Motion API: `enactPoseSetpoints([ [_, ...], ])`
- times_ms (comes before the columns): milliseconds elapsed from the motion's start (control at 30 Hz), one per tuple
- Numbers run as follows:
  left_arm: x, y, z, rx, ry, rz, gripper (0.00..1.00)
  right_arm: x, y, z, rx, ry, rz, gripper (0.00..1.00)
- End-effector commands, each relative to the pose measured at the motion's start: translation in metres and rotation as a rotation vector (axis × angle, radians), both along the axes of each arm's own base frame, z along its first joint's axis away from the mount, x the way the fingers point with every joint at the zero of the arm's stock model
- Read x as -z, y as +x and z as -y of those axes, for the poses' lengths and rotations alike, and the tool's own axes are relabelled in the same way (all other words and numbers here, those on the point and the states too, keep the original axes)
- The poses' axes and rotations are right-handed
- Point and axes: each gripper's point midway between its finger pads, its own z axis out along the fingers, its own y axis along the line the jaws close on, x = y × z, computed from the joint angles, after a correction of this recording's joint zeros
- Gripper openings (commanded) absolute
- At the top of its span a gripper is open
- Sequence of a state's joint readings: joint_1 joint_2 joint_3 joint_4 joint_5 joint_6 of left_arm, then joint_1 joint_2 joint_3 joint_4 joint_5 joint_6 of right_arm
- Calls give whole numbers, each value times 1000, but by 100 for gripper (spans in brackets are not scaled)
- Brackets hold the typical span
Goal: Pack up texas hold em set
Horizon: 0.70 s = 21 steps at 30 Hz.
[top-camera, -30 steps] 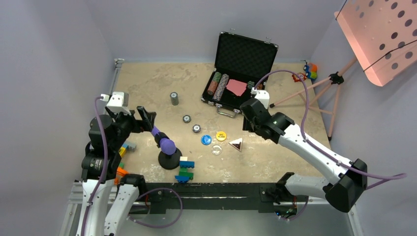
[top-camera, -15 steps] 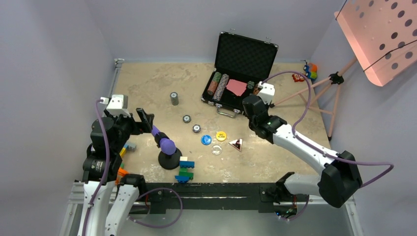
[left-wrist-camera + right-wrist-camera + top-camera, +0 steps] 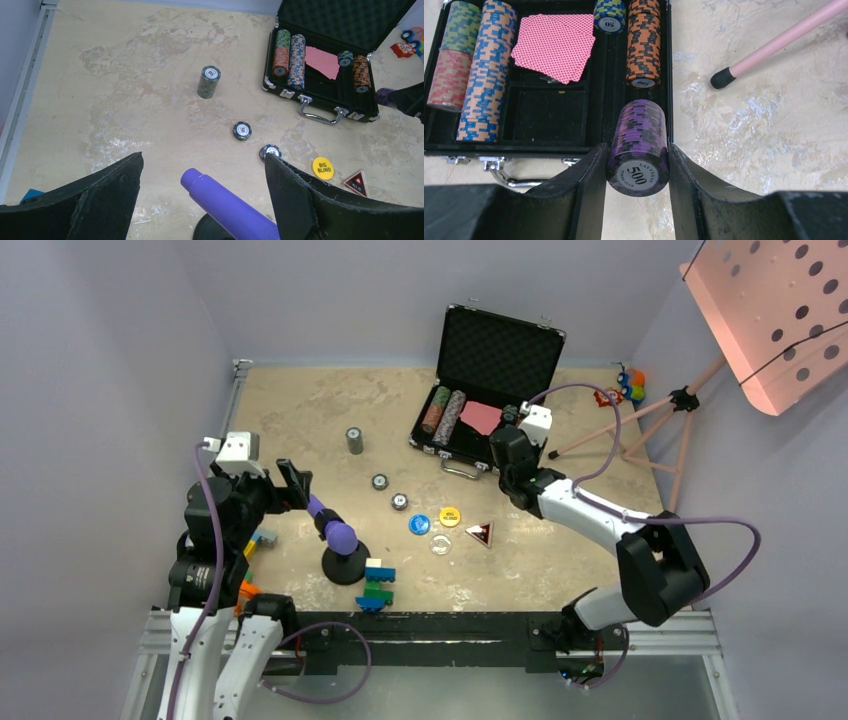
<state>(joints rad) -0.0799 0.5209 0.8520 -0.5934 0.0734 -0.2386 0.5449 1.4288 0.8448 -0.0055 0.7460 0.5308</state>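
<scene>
The black case [image 3: 497, 344] stands open at the back, holding chip rows [image 3: 486, 70], pink cards [image 3: 556, 45] and an orange stack [image 3: 643, 42]. My right gripper [image 3: 637, 150] is shut on a purple chip stack [image 3: 639, 130], held lying down just above the case's front right corner [image 3: 666, 125]. In the top view this gripper [image 3: 510, 430] hides the stack. On the table lie a chip stack [image 3: 354, 440], two chips [image 3: 380, 481] [image 3: 399, 501], and yellow [image 3: 450, 516], blue [image 3: 419, 524] and clear [image 3: 440, 544] buttons. My left gripper [image 3: 202, 160] is open, away at the left.
A purple-tipped object on a black base [image 3: 340, 537] rises right in front of the left gripper. A toy-brick figure [image 3: 378, 583] stands near the front edge. A triangular marker [image 3: 480, 533] lies by the buttons. A pink stand's leg [image 3: 774, 45] ends right of the case.
The right arm has swung back toward the case with the purple stack in its grip. The left arm has barely moved.
</scene>
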Motion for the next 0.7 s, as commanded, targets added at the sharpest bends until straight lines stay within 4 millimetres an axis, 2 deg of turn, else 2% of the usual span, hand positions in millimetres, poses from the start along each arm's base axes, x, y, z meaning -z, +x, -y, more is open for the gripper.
enactPoseSetpoints([
  [0, 4, 3, -1, 1, 16, -2, 95, -32, 28, -2, 52, 57, 155, 0],
  [233, 7, 6, 1, 7, 14, -14, 95, -14, 41, -3, 62, 60, 120, 0],
  [600, 8, 8, 3, 17, 12, -20, 96, 19, 40, -4, 82, 37, 18, 0],
  [667, 8, 8, 3, 20, 11, -20, 96, 22, 38, -3, 86, 43, 11, 4],
])
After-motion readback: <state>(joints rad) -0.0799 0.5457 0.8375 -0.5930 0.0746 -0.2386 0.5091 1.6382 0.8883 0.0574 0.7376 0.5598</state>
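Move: My right hand already grips the purple chip stack. The empty front end of the case's right-hand slot lies about 8 cm ahead, 2 cm to the right and 9 cm below. The orange chips fill the same slot, their middle some 6 cm beyond that spot. The red cards are about 17 cm ahead and 6 cm left of my hand, the pink tripod foot roughly 9 cm ahead and 12 cm right. From my left hand, the empty slot end is about 17 cm ahead, 54 cm right and far below. With my right hand I lower the purple stack about 5 cm over the case's front rim towards the free slot end. I ease forward roughly 2 cm, a little before the drop and a little near its end, tipping my fingers some 5 degrees farther down and keeping my pinch on the stack. ##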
